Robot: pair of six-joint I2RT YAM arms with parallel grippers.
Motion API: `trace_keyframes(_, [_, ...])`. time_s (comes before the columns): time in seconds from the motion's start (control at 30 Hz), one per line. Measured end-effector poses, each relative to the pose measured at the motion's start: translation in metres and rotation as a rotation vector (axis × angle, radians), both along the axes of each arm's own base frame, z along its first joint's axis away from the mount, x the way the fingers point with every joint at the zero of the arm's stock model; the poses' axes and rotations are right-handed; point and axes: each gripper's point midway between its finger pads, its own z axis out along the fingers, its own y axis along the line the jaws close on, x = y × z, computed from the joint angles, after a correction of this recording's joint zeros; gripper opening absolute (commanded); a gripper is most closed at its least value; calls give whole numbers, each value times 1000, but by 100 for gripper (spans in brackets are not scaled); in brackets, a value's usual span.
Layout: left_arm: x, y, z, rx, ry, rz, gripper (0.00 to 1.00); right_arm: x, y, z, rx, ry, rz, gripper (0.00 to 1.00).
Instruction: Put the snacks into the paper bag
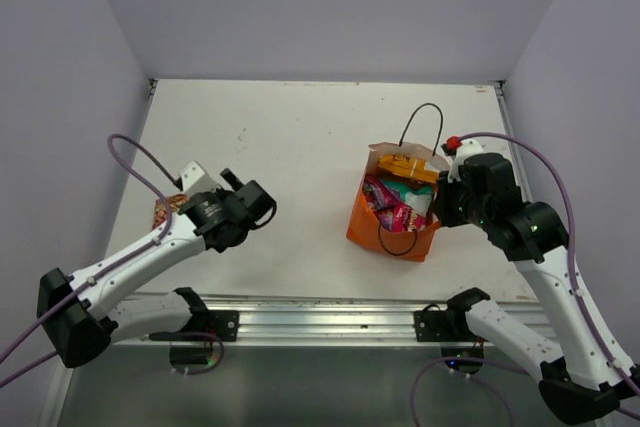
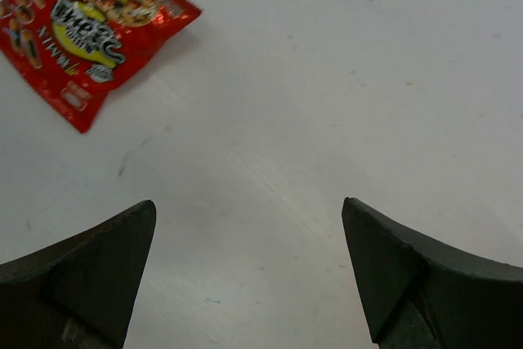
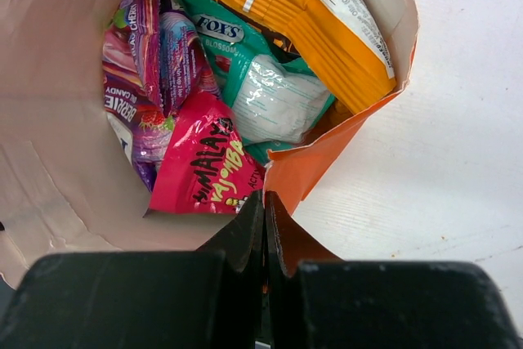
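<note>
The orange paper bag (image 1: 365,219) stands upright right of centre, its mouth open. Inside it lie several snacks: a pink packet (image 3: 200,161), a teal-green one (image 3: 253,79), an orange-yellow one (image 3: 302,6) and a purple one (image 3: 147,63). My right gripper (image 3: 264,195) is shut on the bag's rim at its orange corner (image 3: 302,173), seen from above at the bag's right side (image 1: 437,209). A small red snack packet (image 2: 90,18) lies flat on the table at the far left (image 1: 165,209). My left gripper (image 2: 249,202) hangs open over bare table, right of that packet, with nothing between its fingers.
The bag's black cord handles (image 1: 425,117) loop out at its far and near sides. White walls close the table on the left, back and right. A metal rail (image 1: 320,319) runs along the near edge.
</note>
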Motion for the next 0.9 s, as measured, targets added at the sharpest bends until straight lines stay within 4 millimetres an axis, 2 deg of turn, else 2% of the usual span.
trace_keyframes(0.07, [-16, 18, -40, 59, 92, 66, 100, 0, 0, 0, 1, 1, 2, 0])
trace_keyframes(0.1, [-22, 27, -53, 81, 125, 98, 100, 0, 1, 0, 1, 1, 3, 0])
trace_keyframes(0.17, [-28, 43, -67, 102, 158, 169, 100, -1, 1, 0, 2, -1, 5, 0])
trace_keyframes(0.33, [-18, 72, -68, 107, 147, 300, 100, -2, 1, 1, 6, -6, 8, 0])
trace_keyframes(0.57, [20, 133, -74, 160, 186, 424, 100, -3, 3, 2, 14, -4, 18, 0])
trace_keyframes(0.7, [34, 160, -84, 183, 235, 444, 100, -3, 3, 2, 14, -3, 22, 0])
trace_keyframes(0.8, [38, 170, -100, 197, 290, 435, 100, -3, 3, 1, 13, -2, 22, 0])
trace_keyframes(0.9, [35, 173, -124, 190, 359, 410, 41, -3, 3, 1, 13, -2, 22, 0])
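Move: The red snack packet lies flat on the table about 19 cm to the left of my left hand, some 4 cm farther forward and 16 cm below it. The paper bag's middle stands about 36 cm to that hand's right, nearly level with it fore and aft and 10 cm lower. From my right hand, which holds the bag's rim, the red packet is about 58 cm left and 9 cm forward, and the bag's middle is 8 cm left and 5 cm forward. Fingers already wide, I drop my left hand quickly with a slight draw back, then swing it left and a little forward, about 17 cm in all, to the red packet. There I sink again, some 12 cm lower overall, turning the wrist about 25 degrees counter-clockwise and tipping the fingers steeper, and begin to close them over the packet. My right hand stays put, still pinching the bag's rim. ##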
